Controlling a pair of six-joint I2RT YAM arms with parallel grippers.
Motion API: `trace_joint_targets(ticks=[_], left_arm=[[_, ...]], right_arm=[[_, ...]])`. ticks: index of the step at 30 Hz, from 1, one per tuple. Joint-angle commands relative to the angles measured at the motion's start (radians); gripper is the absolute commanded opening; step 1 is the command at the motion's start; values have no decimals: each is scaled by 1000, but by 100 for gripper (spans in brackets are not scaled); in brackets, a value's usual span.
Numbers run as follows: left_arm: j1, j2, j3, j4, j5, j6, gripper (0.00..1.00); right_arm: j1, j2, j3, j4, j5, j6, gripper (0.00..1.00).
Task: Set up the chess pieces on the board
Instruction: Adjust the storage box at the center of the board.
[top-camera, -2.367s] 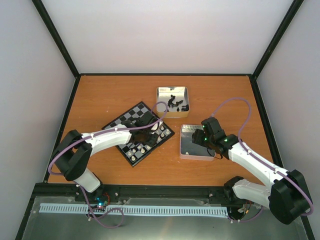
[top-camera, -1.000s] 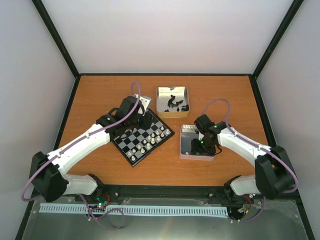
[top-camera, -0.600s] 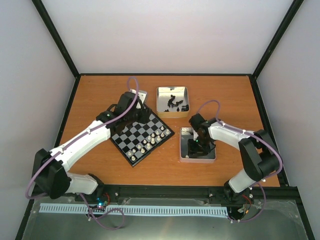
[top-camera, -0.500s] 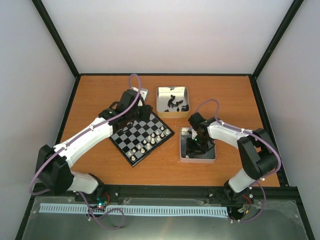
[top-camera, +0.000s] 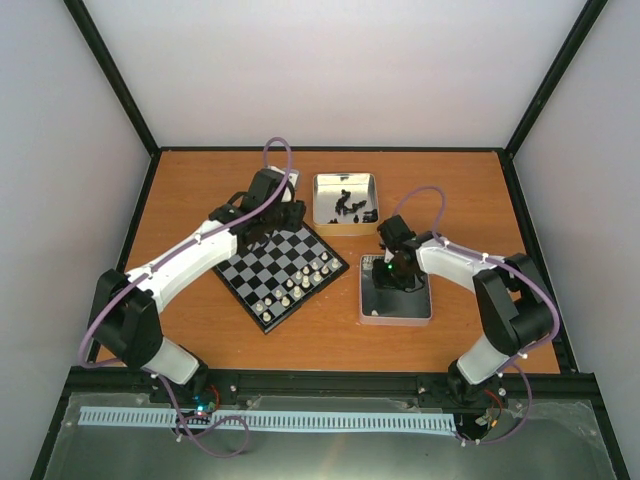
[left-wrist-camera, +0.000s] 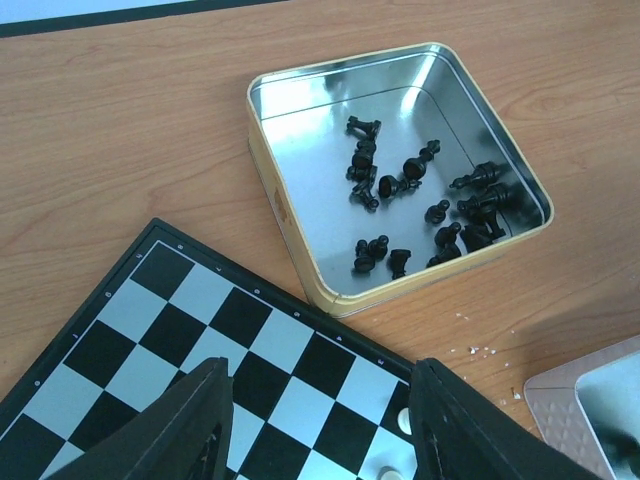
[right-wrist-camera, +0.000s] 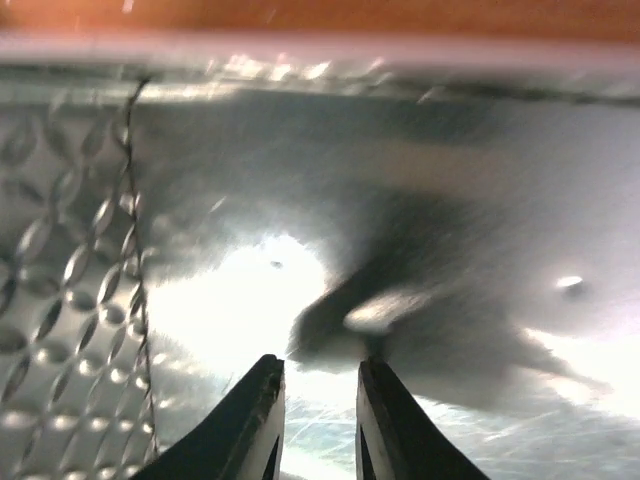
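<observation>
The board (top-camera: 262, 262) lies left of centre, turned diagonally. Several cream-white chess pieces (top-camera: 303, 284) stand along its near right side. My left gripper (top-camera: 272, 222) hovers over the board's (left-wrist-camera: 250, 370) far corner. In the left wrist view that gripper (left-wrist-camera: 320, 362) is open and empty, with two white pieces (left-wrist-camera: 400, 421) by its right finger. My right gripper (top-camera: 388, 278) reaches down into the near shiny tin (top-camera: 395, 318). Seen from its own wrist, it (right-wrist-camera: 322, 362) has the jaws a narrow gap apart with only tin floor between them. A blurred pale shape (right-wrist-camera: 385, 310) lies just past the tips.
A second tin (top-camera: 345, 231) behind the board holds several black chessmen (left-wrist-camera: 400, 185). The left wrist view shows it (left-wrist-camera: 300, 240) close to the board's far edge. A corner of the near tin (left-wrist-camera: 590, 400) shows at lower right. Black frame rails border the wooden table (top-camera: 200, 190).
My left arm swung from the board's middle to its far corner, toward the tin of black pieces. My right gripper shifted inside the near tin and its jaws narrowed.
</observation>
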Motion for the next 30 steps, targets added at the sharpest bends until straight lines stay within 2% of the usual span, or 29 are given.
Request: trace_joint_targets(ticks=[1, 4, 6, 11, 14, 16, 18, 21, 30], left_arm=[[5, 3, 55, 14, -16, 19, 49], [5, -2, 56, 11, -18, 26, 49], [5, -13, 53, 9, -23, 24, 49], [5, -45, 32, 15, -19, 28, 49], [5, -67, 16, 21, -18, 31, 49], [5, -86, 0, 30, -11, 34, 49], [5, -101, -11, 37, -2, 37, 49], [6, -117, -22, 40, 6, 38, 49], [6, -141, -46, 55, 24, 37, 49]], right_arm=[[-34, -38, 46, 16, 97, -2, 24], [-35, -55, 85, -20, 140, -38, 33], [-34, -68, 113, -54, 203, -76, 44], [-34, -90, 182, -126, 330, -207, 63], [-34, -72, 201, -156, 400, -271, 75], [-34, -47, 207, -176, 438, -318, 88], [-35, -18, 215, -187, 431, -365, 93], [-36, 25, 229, -183, 424, -410, 97], [-86, 168, 349, -101, 430, -420, 95]])
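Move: The right hand has its nearly shut fingers down inside the storage box, whose middle lies about 2 cm back and 3 cm right of the fingertips, 1 cm above them. The black-piece tin stands some 19 cm ahead and 9 cm left, the chessboard's middle about 3 cm ahead and 23 cm left, both near fingertip height. From the left hand the storage box is roughly 15 cm back, 28 cm right and 18 cm below. Right hand arcs 9 cm forward, rightward, opening wide, up then down to storage box's far rim; left rises. ##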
